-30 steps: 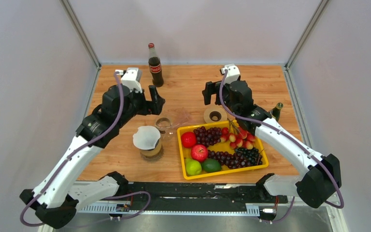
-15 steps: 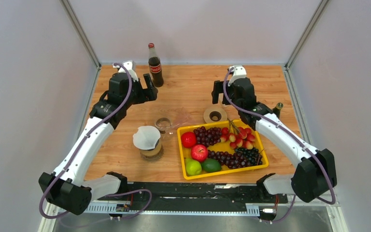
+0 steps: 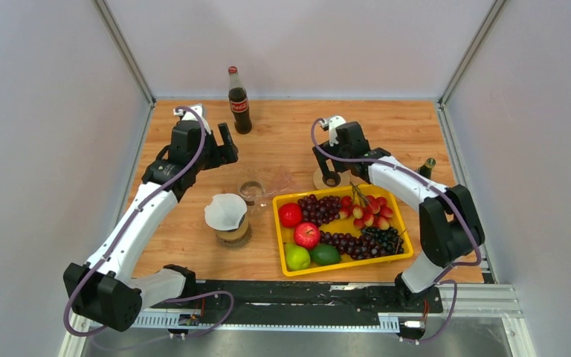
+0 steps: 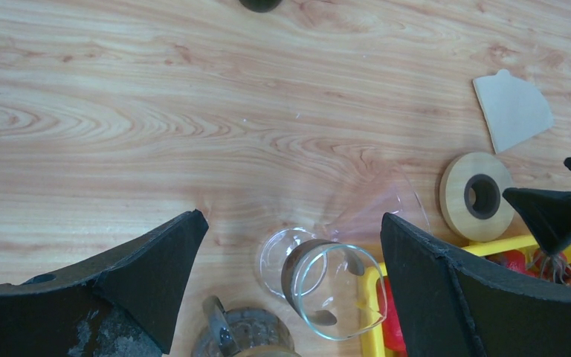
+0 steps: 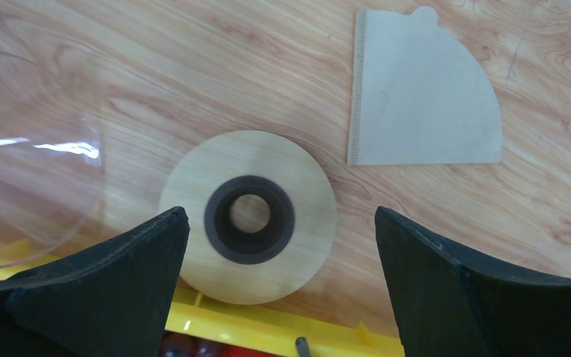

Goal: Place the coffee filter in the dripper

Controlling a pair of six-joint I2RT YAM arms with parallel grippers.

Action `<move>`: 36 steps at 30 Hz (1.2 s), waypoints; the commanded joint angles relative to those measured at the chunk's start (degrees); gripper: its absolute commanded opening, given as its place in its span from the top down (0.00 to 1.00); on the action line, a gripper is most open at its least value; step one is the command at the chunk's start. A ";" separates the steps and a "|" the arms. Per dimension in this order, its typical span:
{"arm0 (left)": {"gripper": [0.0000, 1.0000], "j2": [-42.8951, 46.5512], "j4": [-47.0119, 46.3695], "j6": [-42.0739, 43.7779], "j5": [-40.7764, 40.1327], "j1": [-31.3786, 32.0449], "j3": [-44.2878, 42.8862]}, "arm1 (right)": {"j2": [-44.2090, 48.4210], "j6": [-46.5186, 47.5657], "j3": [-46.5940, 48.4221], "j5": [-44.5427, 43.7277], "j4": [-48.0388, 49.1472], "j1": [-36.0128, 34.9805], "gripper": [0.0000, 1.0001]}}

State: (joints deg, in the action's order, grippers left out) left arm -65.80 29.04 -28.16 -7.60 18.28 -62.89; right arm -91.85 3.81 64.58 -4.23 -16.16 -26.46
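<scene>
What looks like a white coffee filter [image 3: 224,210] sits open in the mouth of the glass dripper [image 3: 234,232], left of the tray. A flat white coffee filter [image 5: 424,97] [image 4: 513,110] lies on the table behind a wooden ring [image 5: 249,216] [image 3: 331,177]; the right arm hides it in the top view. My right gripper [image 5: 280,212] [image 3: 326,165] hovers over that ring, open and empty. My left gripper [image 3: 227,145] [image 4: 290,219] hangs open and empty behind the dripper, apart from it.
A clear glass piece [image 4: 327,286] [image 3: 253,191] stands upright beside a transparent cone [image 4: 372,201]. A yellow tray [image 3: 342,265] holds fruit. A cola bottle [image 3: 239,100] stands at the back, a small green bottle [image 3: 426,169] at the right. Walls enclose three sides.
The left arm has moved down and to the left, away from the middle. The right arm has brought its elbow inward and swung its gripper down over the wooden ring. Both grippers stayed open.
</scene>
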 commanded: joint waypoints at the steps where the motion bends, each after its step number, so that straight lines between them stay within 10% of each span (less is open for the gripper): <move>1: 0.00 0.00 -0.77 -0.70 0.90 -0.18 -0.43 | -4.24 9.80 3.90 -3.98 -0.91 0.50 0.02; 36: 0.00 -0.12 -0.12 -0.58 0.90 -0.22 0.30 | -18.99 -3.52 7.12 8.03 -6.65 5.19 0.34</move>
State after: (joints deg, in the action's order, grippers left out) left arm -66.98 29.10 -28.27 -7.14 18.28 -62.81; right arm -109.21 2.94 70.67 1.56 -22.61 -21.54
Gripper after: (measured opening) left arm 0.998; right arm 0.705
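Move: Almost straight below the right hand, some 10 cm down and about 1 cm to its left, lies the tape roll. The spare coffee filter lies about 9 cm ahead and 5 cm to the right of that hand; the fruit tray's middle is 15 cm back and 3 cm right, the clear plastic cone 16 cm left and 1 cm back. From the left hand the roll lies roughly 29 cm right, 5 cm ahead and 22 cm lower. Sinking about 10 cm onto the tape roll, the right hand first swings a little right and forward, then eases back and slightly left as it slows. It tips its fingers nearly 20 degrees steeper and starts closing them, still well open, with the left finger down in the roll's hole and the right one just at its outer edge. ##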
